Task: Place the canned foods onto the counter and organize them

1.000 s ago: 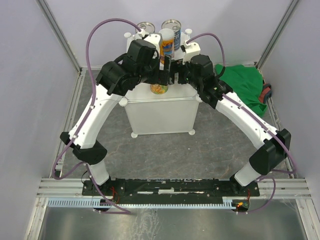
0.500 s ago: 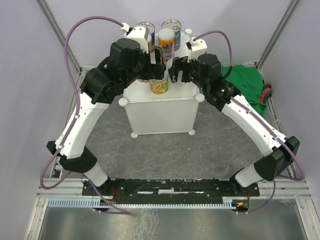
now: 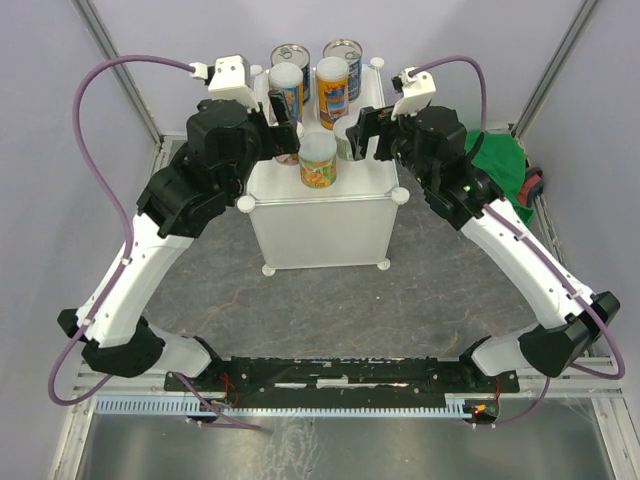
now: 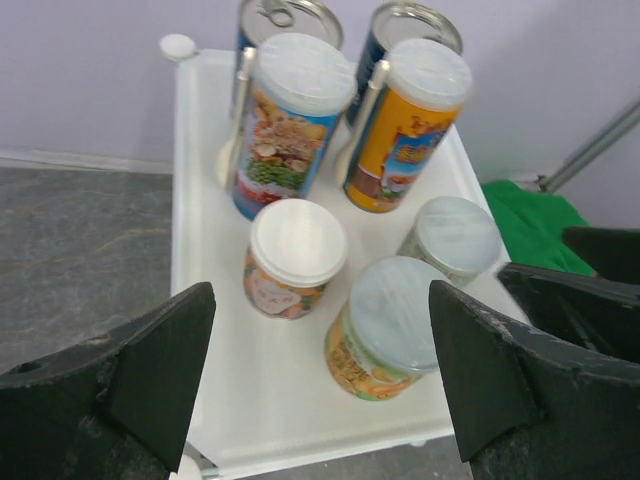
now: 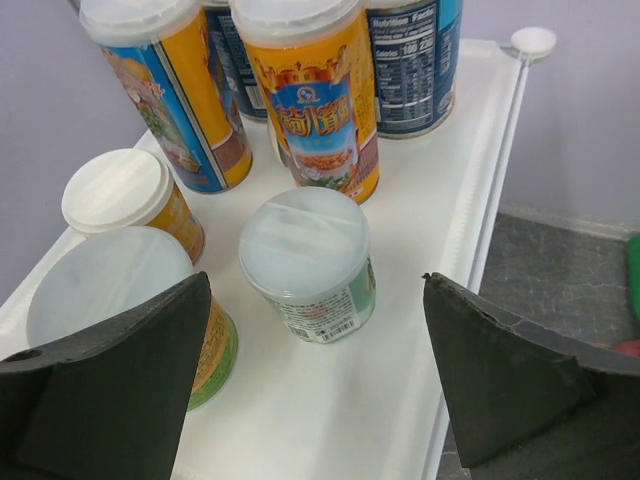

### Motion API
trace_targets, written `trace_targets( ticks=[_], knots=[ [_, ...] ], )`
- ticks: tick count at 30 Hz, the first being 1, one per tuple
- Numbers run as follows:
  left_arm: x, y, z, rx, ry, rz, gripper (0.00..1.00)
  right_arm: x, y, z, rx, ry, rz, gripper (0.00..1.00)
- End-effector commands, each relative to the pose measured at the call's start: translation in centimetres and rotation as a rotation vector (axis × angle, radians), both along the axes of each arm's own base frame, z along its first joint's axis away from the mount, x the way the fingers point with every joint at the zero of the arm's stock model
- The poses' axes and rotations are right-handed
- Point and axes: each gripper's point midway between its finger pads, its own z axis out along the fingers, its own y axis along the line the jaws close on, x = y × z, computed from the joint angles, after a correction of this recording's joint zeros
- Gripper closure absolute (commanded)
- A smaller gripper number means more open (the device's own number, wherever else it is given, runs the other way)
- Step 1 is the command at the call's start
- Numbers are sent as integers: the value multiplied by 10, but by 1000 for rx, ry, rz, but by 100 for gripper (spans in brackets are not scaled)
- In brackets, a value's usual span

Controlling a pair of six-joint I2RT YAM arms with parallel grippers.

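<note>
The counter (image 3: 320, 222) is a white cabinet with several cans standing on its top. At the back stand two blue silver-topped cans (image 3: 291, 53) (image 3: 343, 50), and in front of them a tall colourful can (image 4: 285, 125) and a tall yellow one (image 4: 405, 125). Nearer stand a short white-lidded can (image 4: 295, 255), an orange-green can (image 4: 390, 330) and a pale green can (image 5: 310, 265). My left gripper (image 3: 285, 130) hovers open over the counter's left side. On the right, my right gripper (image 3: 362, 135) also hovers open. Neither holds anything.
A green cloth (image 3: 490, 170) lies on the grey floor (image 3: 330, 300) to the right of the counter. Metal frame posts and pale walls close in the back and both sides. Round knobs (image 3: 245, 203) stick up at the counter's corners.
Both grippers have drawn back from the front orange-green can, the left one to the left and the right one to the right. The can now stands free.
</note>
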Motion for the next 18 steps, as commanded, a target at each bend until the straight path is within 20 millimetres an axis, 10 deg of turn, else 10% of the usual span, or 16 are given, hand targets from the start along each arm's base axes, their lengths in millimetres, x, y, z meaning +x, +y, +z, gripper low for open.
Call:
trace_targets(
  ticks=[1, 8, 18],
  knots=[
    [1, 30, 23, -73, -104, 153, 7, -13, -28, 56, 66, -123, -79, 5],
    [1, 55, 4, -3, -110, 271, 6, -13, -84, 51, 6, -115, -352, 1],
    [-18, 102, -42, 57, -115, 443, 5, -22, -166, -7, -153, 43, -780, 1]
  ],
)
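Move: Both hands are already empty and open above the placed cans. The left hand has the front can about 2 cm ahead, 7 cm right and 12 cm below; the short white-lidded can is 7 cm ahead and 1 cm right of that hand. From the right hand the small green-labelled can is some 6 cm ahead, 4 cm left, 11 cm below, with the tall orange can 7 cm beyond it and 1 cm farther left. Open hands part from the cans: right about 12 cm right, turning clockwise; left 7 cm left, then sinking too. ##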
